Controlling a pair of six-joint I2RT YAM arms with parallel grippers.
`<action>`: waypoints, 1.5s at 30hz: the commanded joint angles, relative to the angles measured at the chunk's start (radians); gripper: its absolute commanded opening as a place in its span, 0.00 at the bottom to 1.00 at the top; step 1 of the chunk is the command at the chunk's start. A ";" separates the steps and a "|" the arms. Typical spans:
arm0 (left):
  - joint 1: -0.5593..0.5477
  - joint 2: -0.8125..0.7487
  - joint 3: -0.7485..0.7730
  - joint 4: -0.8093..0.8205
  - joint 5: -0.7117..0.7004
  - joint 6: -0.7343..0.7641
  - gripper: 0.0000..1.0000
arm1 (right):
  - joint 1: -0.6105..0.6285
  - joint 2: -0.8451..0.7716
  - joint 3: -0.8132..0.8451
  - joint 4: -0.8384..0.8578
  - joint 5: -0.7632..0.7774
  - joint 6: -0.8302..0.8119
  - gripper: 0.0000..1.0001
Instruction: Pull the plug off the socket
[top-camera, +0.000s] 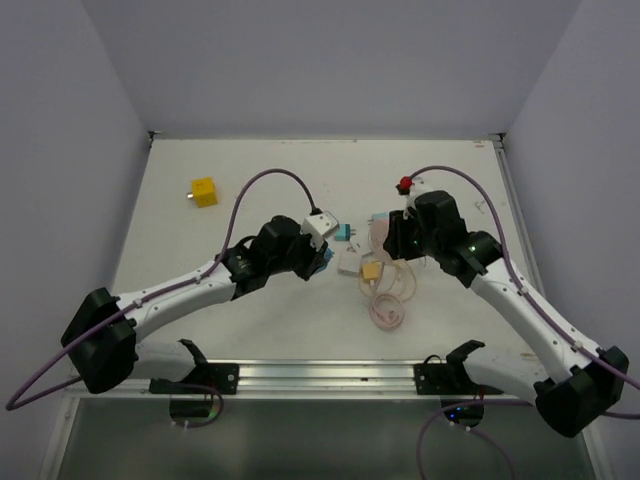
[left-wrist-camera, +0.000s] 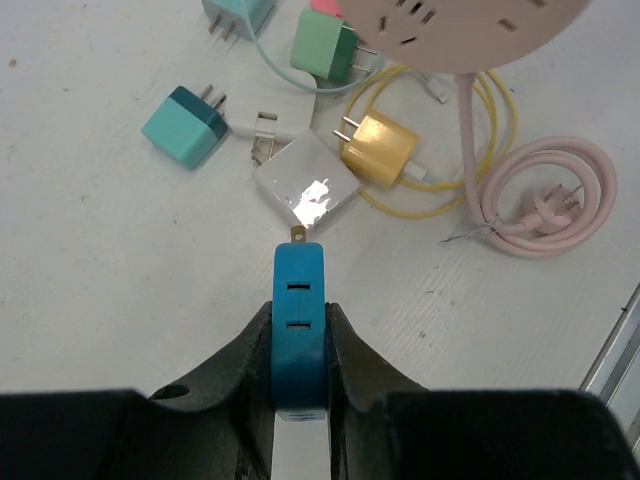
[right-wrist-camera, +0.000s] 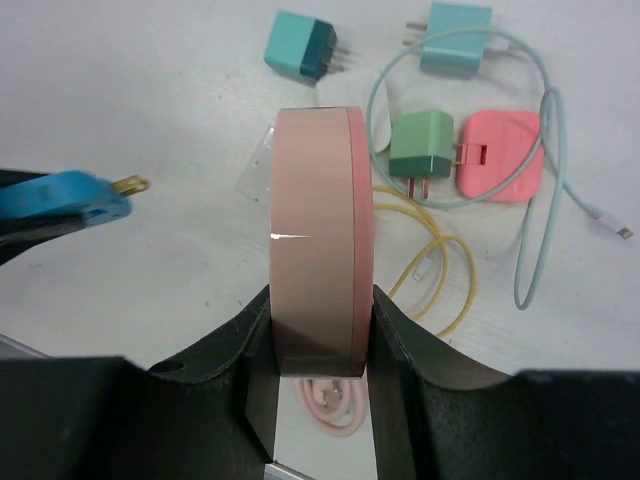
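Note:
My left gripper (left-wrist-camera: 299, 312) is shut on a blue plug (left-wrist-camera: 298, 278), whose brass prongs point away from me above the table. In the top view this plug (top-camera: 322, 262) sits at the left gripper (top-camera: 318, 256). The pink round socket (right-wrist-camera: 312, 240) stands edge-on between the fingers of my right gripper (right-wrist-camera: 320, 305), which is shut on it. The plug (right-wrist-camera: 60, 197) hangs left of the socket with a clear gap, its prongs bare. The socket's face (left-wrist-camera: 470, 30) with its slots shows at the top of the left wrist view. From above, the socket (top-camera: 380, 232) is at the right gripper (top-camera: 388, 238).
Loose chargers lie between the arms: a teal one (left-wrist-camera: 187, 124), a green one (left-wrist-camera: 325, 47), a yellow one (left-wrist-camera: 380, 150) with its yellow cable, and a white adapter (left-wrist-camera: 307, 185). The socket's pink cord coil (left-wrist-camera: 545, 200) lies to the right. A yellow cube (top-camera: 204, 191) sits far left.

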 joint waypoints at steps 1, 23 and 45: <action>0.101 0.083 0.067 0.149 0.113 -0.112 0.00 | 0.001 -0.147 -0.023 0.122 -0.015 0.009 0.00; 0.292 0.608 0.304 0.243 0.296 -0.409 0.11 | 0.000 -0.460 -0.103 0.315 -0.357 -0.024 0.00; 0.442 0.384 0.185 0.154 0.182 -0.453 1.00 | 0.009 -0.212 -0.062 0.493 -0.634 0.049 0.00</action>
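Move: The left hand still holds the blue plug, now off the socket; the bare table spot for it lies about 12 cm ahead, 3 cm right and 11 cm below. From that hand, the teal plug is some 17 cm ahead and 8 right, the silver-white adapter 9 ahead and 9 right, the yellow cube 7 ahead and 15 right. From the right hand, holding the round pink socket, the spot is roughly 8 cm ahead, 15 left, 13 below. Left hand carries the blue plug about 12 cm forward and down, releasing it; right raises the socket leftward. ##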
